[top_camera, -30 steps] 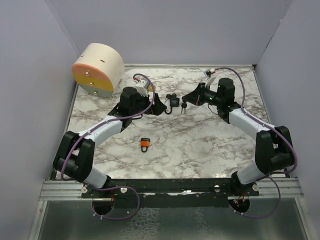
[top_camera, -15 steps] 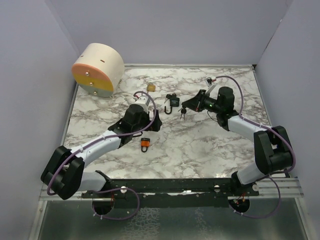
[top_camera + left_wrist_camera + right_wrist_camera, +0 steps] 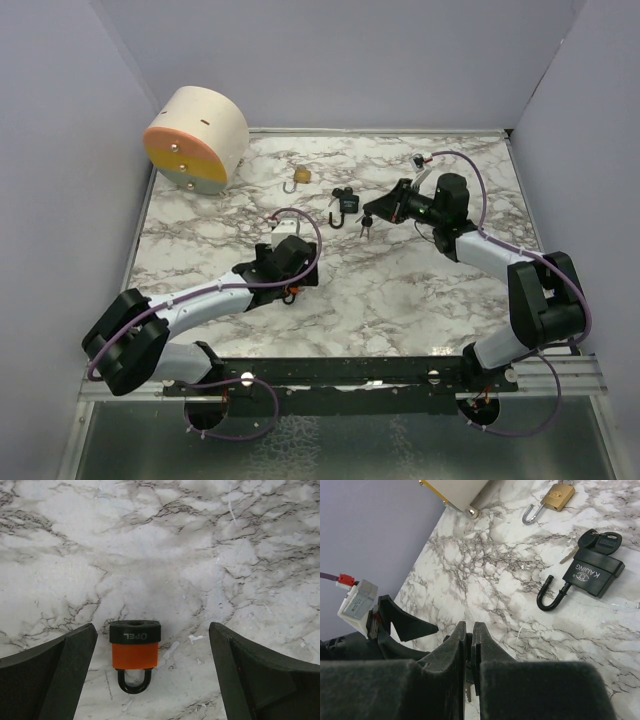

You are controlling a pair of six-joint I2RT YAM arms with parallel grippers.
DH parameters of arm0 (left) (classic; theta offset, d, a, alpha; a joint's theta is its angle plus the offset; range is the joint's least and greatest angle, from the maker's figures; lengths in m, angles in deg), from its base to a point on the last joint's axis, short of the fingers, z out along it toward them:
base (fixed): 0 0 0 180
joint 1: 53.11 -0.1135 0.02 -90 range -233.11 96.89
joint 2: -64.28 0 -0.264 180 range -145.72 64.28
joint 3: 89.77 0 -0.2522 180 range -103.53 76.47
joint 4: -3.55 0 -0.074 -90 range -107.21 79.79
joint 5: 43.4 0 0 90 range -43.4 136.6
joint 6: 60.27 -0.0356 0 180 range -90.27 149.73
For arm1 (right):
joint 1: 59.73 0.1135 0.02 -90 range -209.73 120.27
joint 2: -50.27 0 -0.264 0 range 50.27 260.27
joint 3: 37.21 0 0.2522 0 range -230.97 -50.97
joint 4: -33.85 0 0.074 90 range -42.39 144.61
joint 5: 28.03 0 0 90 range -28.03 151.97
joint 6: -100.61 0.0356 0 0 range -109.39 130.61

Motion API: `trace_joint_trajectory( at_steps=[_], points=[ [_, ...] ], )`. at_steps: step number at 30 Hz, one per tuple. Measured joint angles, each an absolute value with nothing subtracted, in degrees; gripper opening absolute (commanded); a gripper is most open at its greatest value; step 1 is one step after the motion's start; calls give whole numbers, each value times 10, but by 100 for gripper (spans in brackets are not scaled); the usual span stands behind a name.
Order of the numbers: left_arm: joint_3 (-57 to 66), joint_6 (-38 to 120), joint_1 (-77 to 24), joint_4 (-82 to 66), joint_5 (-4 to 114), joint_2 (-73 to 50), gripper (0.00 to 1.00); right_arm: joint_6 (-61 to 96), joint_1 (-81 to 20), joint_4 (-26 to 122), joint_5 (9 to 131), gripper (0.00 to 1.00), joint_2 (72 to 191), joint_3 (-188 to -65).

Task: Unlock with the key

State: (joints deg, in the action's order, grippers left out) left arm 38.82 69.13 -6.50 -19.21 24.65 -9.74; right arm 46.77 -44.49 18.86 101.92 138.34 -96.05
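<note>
A small orange padlock (image 3: 135, 652) with a black top and a closed black shackle lies flat on the marble. My left gripper (image 3: 152, 630) hovers over it, open, with one finger on each side and touching nothing. In the top view the padlock (image 3: 291, 294) peeks out from under the left gripper (image 3: 290, 272). My right gripper (image 3: 469, 626) is shut on a key (image 3: 468, 692), whose metal blade shows between the fingers. In the top view the right gripper (image 3: 371, 212) is above the table's back middle, with the key bunch (image 3: 366, 227) dangling under it.
A black padlock (image 3: 592, 572) with an open shackle and its own keys (image 3: 600, 540) lies at the back centre (image 3: 347, 204). A brass padlock (image 3: 301, 175), also open, lies farther back. A cream cylinder with an orange face (image 3: 195, 135) stands at the back left.
My left arm has swung from the back middle toward the front and now sits over the orange padlock, still open. The right gripper barely moved, still shut on the key.
</note>
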Motion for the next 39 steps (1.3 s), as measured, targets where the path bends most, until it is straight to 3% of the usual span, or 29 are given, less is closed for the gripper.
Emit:
trace_joint_trajectory(
  at_steps=[16, 29, 33, 38, 39],
  points=[
    [415, 742, -35, -223, 195, -135, 83, 464, -446, 189, 1023, 1, 1383, -960],
    [418, 742, -30, -222, 188, -154, 63, 463, -446, 194, 1023, 1, 1383, -960],
    [418, 742, -30, -220, 187, -156, 42, 463, -446, 195, 1023, 1, 1383, -960],
    [418, 737, -28, -212, 187, -158, 4, 460, -446, 200, 1023, 1, 1383, -960],
    [418, 735, -28, -211, 187, -158, 0, 459, -446, 201, 1023, 1, 1383, -960]
  ],
)
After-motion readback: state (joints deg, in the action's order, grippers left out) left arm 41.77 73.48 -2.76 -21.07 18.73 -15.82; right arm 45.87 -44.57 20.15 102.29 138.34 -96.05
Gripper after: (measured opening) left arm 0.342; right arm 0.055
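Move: Below the open left hand, some 5 cm down, 2 cm back and 2 cm to its left, lies the orange padlock. The nearest other lock, the black padlock, lies about 20 cm ahead of this hand, 12 cm to its right and 5 cm lower. From the right hand, which already holds keys, the orange padlock is about 13 cm back, 17 cm to the left and 15 cm below. Sinking about 5 cm, and easing back and left some 2 cm each, the left hand comes down over the orange padlock, its wrist tilting some 10 degrees on the way. The fingers start to narrow as it sinks, then close quickly once it is down and pinch the padlock's body from both sides. ##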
